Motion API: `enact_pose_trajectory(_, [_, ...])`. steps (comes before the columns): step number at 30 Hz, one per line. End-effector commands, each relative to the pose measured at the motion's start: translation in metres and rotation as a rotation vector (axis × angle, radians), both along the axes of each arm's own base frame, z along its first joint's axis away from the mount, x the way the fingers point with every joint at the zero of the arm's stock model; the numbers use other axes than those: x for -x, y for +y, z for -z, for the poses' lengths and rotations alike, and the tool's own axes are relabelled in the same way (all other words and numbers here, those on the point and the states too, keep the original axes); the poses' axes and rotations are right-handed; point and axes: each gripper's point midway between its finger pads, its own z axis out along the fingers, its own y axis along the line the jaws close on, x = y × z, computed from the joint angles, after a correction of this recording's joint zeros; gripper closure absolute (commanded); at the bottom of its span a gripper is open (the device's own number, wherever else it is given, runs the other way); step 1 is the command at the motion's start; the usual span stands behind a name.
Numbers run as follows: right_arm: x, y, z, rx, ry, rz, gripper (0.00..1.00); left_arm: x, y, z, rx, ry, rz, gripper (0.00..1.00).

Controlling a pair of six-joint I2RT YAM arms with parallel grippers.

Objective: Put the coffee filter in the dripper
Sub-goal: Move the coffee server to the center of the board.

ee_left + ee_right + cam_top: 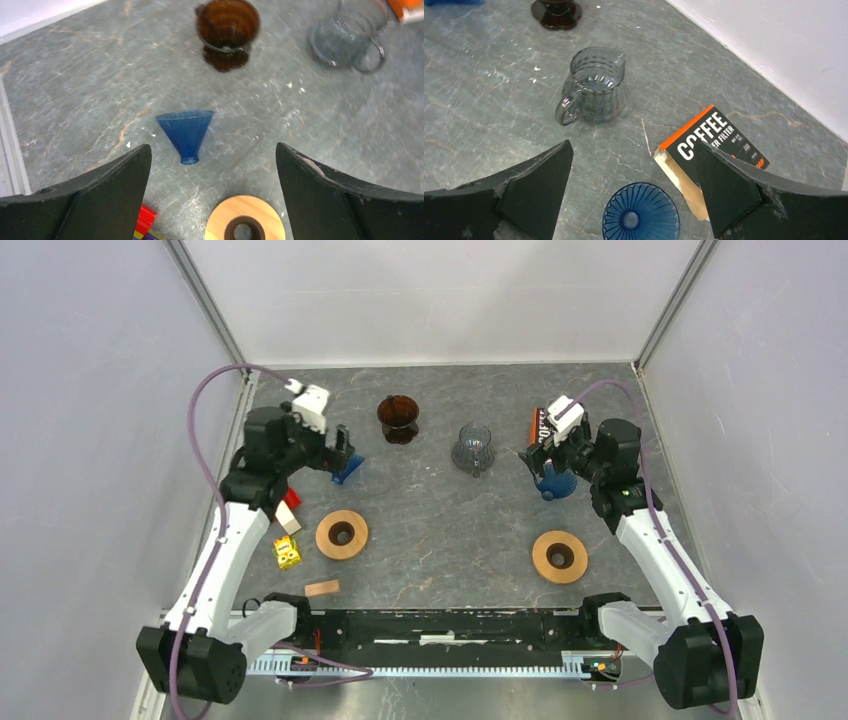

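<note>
An orange and black coffee filter box (719, 137) lies flat at the back right, with brown paper filters (686, 182) showing in its open end. A blue ribbed dripper (641, 214) stands upright just below my open right gripper (634, 145), beside that box. A second blue ribbed cone (186, 132) lies on its side in front of my open left gripper (212, 150). A brown dripper (398, 418) stands at the back centre. In the top view the left gripper (344, 456) and right gripper (540, 460) each hover by a blue cone, holding nothing.
A clear glass server (473, 448) stands between the arms. Two wooden rings (342, 534) (559, 556) lie nearer the front. Red, white and yellow blocks (288, 536) and a wooden block (321, 588) sit by the left arm. Walls enclose the table (440, 540).
</note>
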Motion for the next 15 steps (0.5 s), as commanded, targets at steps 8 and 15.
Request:
enact_pose_trajectory(8, [0.015,0.015,0.013,0.096,-0.018,-0.18,0.02,0.015,-0.047,0.081,-0.468,0.192,0.254,0.0])
enact_pose_trajectory(15, [0.016,0.011,0.026,0.145,-0.009,-0.188,0.02,0.011,-0.084,0.075,-0.319,0.141,0.365,0.01])
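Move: The coffee server stands some 8 cm ahead of the left hand and 25 cm to its right, about 20 cm below. The dripper is roughly 14 cm ahead and 9 cm right, the left blue cone about 3 cm ahead and 2 cm left, all low on the board. From the right hand the server lies around 9 cm ahead, 10 cm left and 17 cm down; the right blue cone is 2 cm ahead and 8 cm right, the filter box 14 cm ahead and 9 cm right. The left hand heads down and to the right, closer to the coffee server, sinking about 10 cm and shifting some 6 cm sideways while easing slightly back. Its wrist turns clockwise, lifts its left side and tips the open fingers downward. The right hand, open too, sinks and draws back a little, turning slightly counter-clockwise towards the server. Neither touches anything. ##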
